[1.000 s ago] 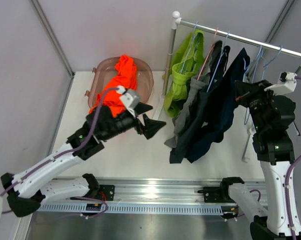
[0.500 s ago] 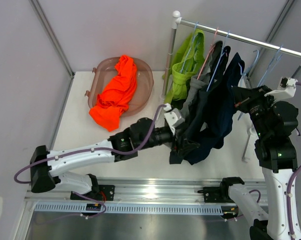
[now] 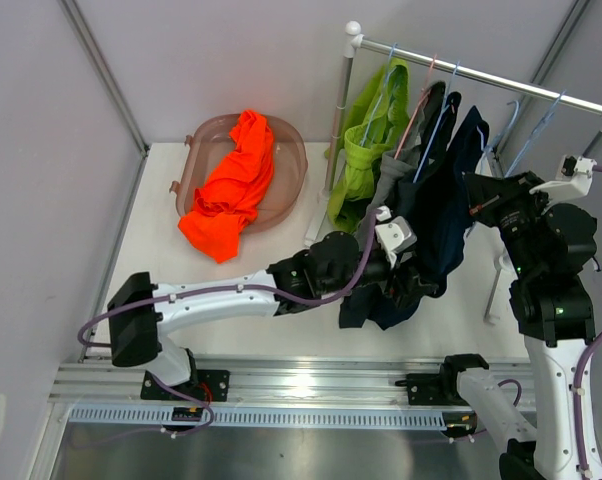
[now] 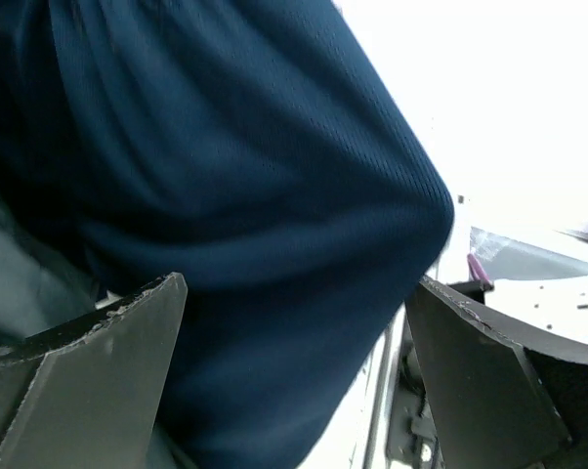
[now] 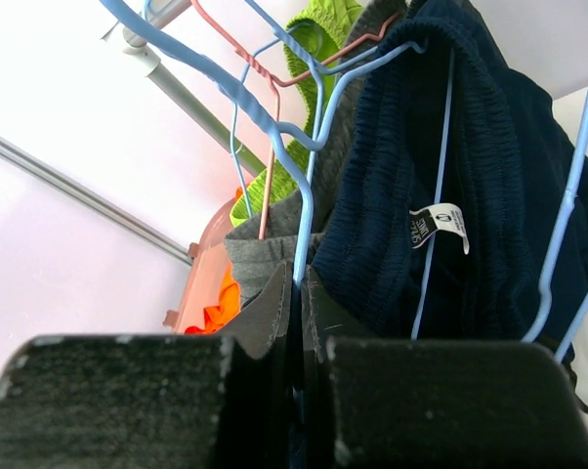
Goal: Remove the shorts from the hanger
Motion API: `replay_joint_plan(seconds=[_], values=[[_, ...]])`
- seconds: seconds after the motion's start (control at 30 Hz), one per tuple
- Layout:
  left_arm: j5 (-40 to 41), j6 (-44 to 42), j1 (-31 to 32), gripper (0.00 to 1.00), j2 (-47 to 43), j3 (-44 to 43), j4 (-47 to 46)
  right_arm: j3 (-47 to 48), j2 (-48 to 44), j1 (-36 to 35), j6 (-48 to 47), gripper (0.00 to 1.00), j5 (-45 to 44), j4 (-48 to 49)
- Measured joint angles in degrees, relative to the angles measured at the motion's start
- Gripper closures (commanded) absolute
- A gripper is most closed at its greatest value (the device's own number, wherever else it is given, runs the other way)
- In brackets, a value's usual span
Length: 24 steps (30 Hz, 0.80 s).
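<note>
Navy shorts (image 3: 449, 205) hang on a blue hanger (image 5: 304, 147) from the rail (image 3: 486, 77), beside dark navy-black (image 3: 426, 135), grey (image 3: 383, 190) and lime green shorts (image 3: 366, 150). Orange shorts (image 3: 231, 180) lie in the pink basin (image 3: 291, 150). My left gripper (image 3: 413, 278) is open at the lower hem of the navy shorts; in the left wrist view navy fabric (image 4: 274, 195) fills the gap between its spread jaws (image 4: 296, 285). My right gripper (image 3: 478, 195) is shut on the blue hanger's wire (image 5: 299, 283) beside the navy waistband (image 5: 411, 147).
The rack's white post (image 3: 336, 120) stands between the basin and the hanging shorts. One bare blue hanger (image 3: 526, 135) hangs at the rail's right end. A grey wall post (image 3: 106, 75) runs along the table's left edge.
My left arm has swung right from beside the basin and reached under the hanging shorts, its open jaws now around the navy hem. My right gripper has stayed shut at the hanger.
</note>
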<state>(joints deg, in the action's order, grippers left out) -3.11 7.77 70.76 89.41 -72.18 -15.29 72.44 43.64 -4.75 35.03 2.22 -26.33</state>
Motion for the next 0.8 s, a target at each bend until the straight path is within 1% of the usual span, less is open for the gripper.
replay_joint_plan(seconds=[0.1,0.13,0.2,0.23,0.3,0.33,0.37,0.4,0.43,0.53,0.63,0.7,0.8], values=[[-0.07,-0.33,0.0,0.01,2.6,-2.56,-0.55,-0.46,-0.48,0.0,0.28,1.0,0.0,0.0],[-0.26,-0.31,0.0,0.08,3.39,-3.21,-0.57,-0.57,-0.59,0.0,0.35,1.0,-0.07,0.04],[-0.76,-0.26,0.0,0.24,4.83,-4.13,-0.68,-0.74,-0.7,0.0,0.33,1.0,-0.33,0.07],[-1.05,-0.04,0.07,0.42,5.29,-4.33,-0.79,-0.76,-0.7,0.0,0.35,1.0,-0.37,0.09],[-1.81,0.11,0.39,0.61,6.05,-4.46,-0.68,-0.83,-0.68,0.02,0.31,1.0,-0.76,0.24],[-2.01,0.09,0.61,0.76,6.27,-4.46,-0.61,-0.87,-0.68,0.02,0.33,1.0,-1.05,0.35],[-2.16,0.02,0.7,0.85,6.32,-4.44,-0.5,-0.87,-0.68,0.02,0.33,1.0,-1.25,0.42],[-2.14,0.0,0.74,0.95,6.32,-4.44,-0.55,-0.9,-0.7,0.0,0.33,1.0,-1.31,0.39],[-2.1,0.09,0.72,1.0,6.29,-4.35,-0.98,-0.9,-0.72,0.0,0.35,1.0,-1.38,0.42],[-1.9,-0.13,0.7,1.0,5.62,-2.56,-2.29,-1.2,-0.7,0.0,0.37,1.0,-1.55,0.42],[-0.92,-0.15,1.07,1.0,3.15,1.14,-2.6,-1.42,-0.46,0.0,0.35,1.0,-1.55,0.09],[1.14,-0.24,2.01,1.0,-0.59,5.18,-2.78,-1.42,-0.04,0.0,0.33,1.0,-1.55,0.0],[5.07,-0.33,5.09,1.0,-7.32,10.73,-2.34,-1.42,0.59,-0.2,0.15,1.0,-1.81,-0.04]])
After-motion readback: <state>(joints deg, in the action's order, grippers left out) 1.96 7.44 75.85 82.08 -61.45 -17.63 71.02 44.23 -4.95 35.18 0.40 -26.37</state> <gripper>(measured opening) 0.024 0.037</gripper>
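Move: The loose lower edge of the navy shorts hangs between the left hand's open fingers, about 4 cm to its right, level ahead and some 1 cm lower. The middle of the shorts is around 11 cm ahead, 5 cm right and 6 cm above this hand; the dark grey garment's is about 11 cm ahead, 4 cm left and 4 cm above. From the right hand, still shut on the blue hanger, that lower edge lies roughly 10 cm back, 9 cm left and 13 cm below. The left hand reaches some 3 cm to the right and a little down with the edge of the navy shorts between its open fingers, then shuts fully and pinches the cloth while nearly standing still. It straight away turns back, drawing the pinched edge about 5 cm to the left and 3 cm back with a slight sink, while the right hand keeps its grip on the hanger wire and at the end sinks 1 cm or so with a little forward drift. ##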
